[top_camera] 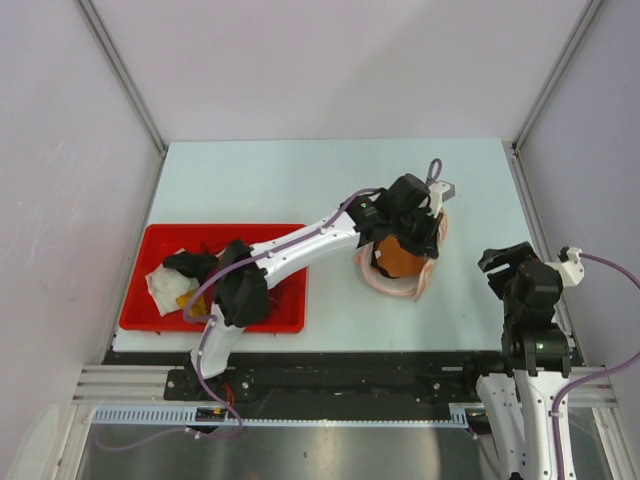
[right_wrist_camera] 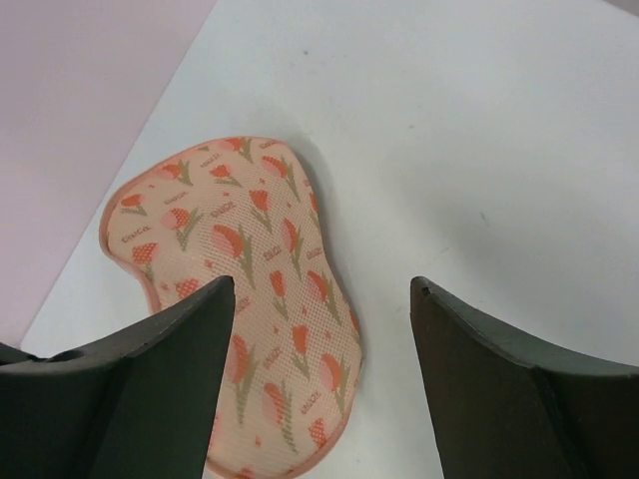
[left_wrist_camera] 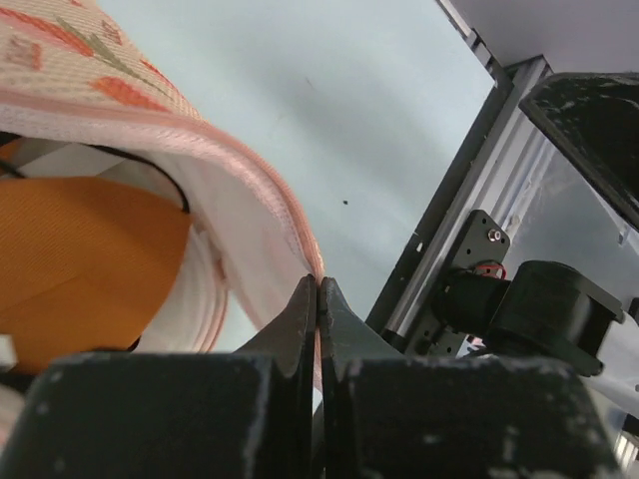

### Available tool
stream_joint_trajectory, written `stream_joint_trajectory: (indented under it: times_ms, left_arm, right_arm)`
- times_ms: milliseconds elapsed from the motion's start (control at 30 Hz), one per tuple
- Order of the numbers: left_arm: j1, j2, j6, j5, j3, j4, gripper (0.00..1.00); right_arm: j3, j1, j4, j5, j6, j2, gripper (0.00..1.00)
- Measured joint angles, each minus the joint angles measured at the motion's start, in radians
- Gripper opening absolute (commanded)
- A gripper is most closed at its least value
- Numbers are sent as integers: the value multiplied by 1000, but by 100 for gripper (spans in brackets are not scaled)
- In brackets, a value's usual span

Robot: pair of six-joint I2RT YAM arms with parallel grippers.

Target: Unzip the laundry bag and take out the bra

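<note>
The laundry bag lies right of the table's middle with its rim opened. In the left wrist view its tulip-print fabric arches over the orange bra, which sits inside. My left gripper is shut on the bag's pink rim edge, a thin strip of which shows between the closed jaws. From above, that gripper is over the bag's far right side. My right gripper stands open well above the table, to the right of the bag, holding nothing; the top view also shows this gripper.
A red tray sits at the table's near left with a white cloth, a dark garment and a mustard-yellow piece in it. The left arm's elbow hangs over the tray. Metal frame rails run along the near and right edges.
</note>
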Motion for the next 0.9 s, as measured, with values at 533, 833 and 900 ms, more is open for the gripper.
stream_joint_trajectory:
  times_ms: [533, 833, 900]
  left_arm:
    - [-8, 154, 70, 63, 180, -93, 82]
    - [87, 45, 21, 202, 110, 54, 84]
    - [90, 94, 0, 230, 143, 69, 84]
  right_arm:
    - [0, 0, -124, 105, 43, -99, 74]
    - [0, -1, -79, 33, 24, -52, 74]
    - [0, -1, -76, 31, 20, -56, 75]
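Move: My left hand holds the rim of the laundry bag's lid pulled open. The open bag's middle lies about 8 cm ahead, 5 cm to the left and 15 cm below that hand. Inside it, the orange bra is some 6 cm ahead, 6 cm to the left and 15 cm down. From my empty right hand the bra is roughly 9 cm ahead, 19 cm to the left and 16 cm below. I carry the lid's rim with my left hand about 4 cm down and 3 cm to the right, away from the bra, spreading the fingers wide to let go of the fabric. Then I lift the emptied hand some 8 cm and ease it forward, the fingertips tilting up about 10 degrees. My right hand draws back some 3 cm, then partly returns, still open. ##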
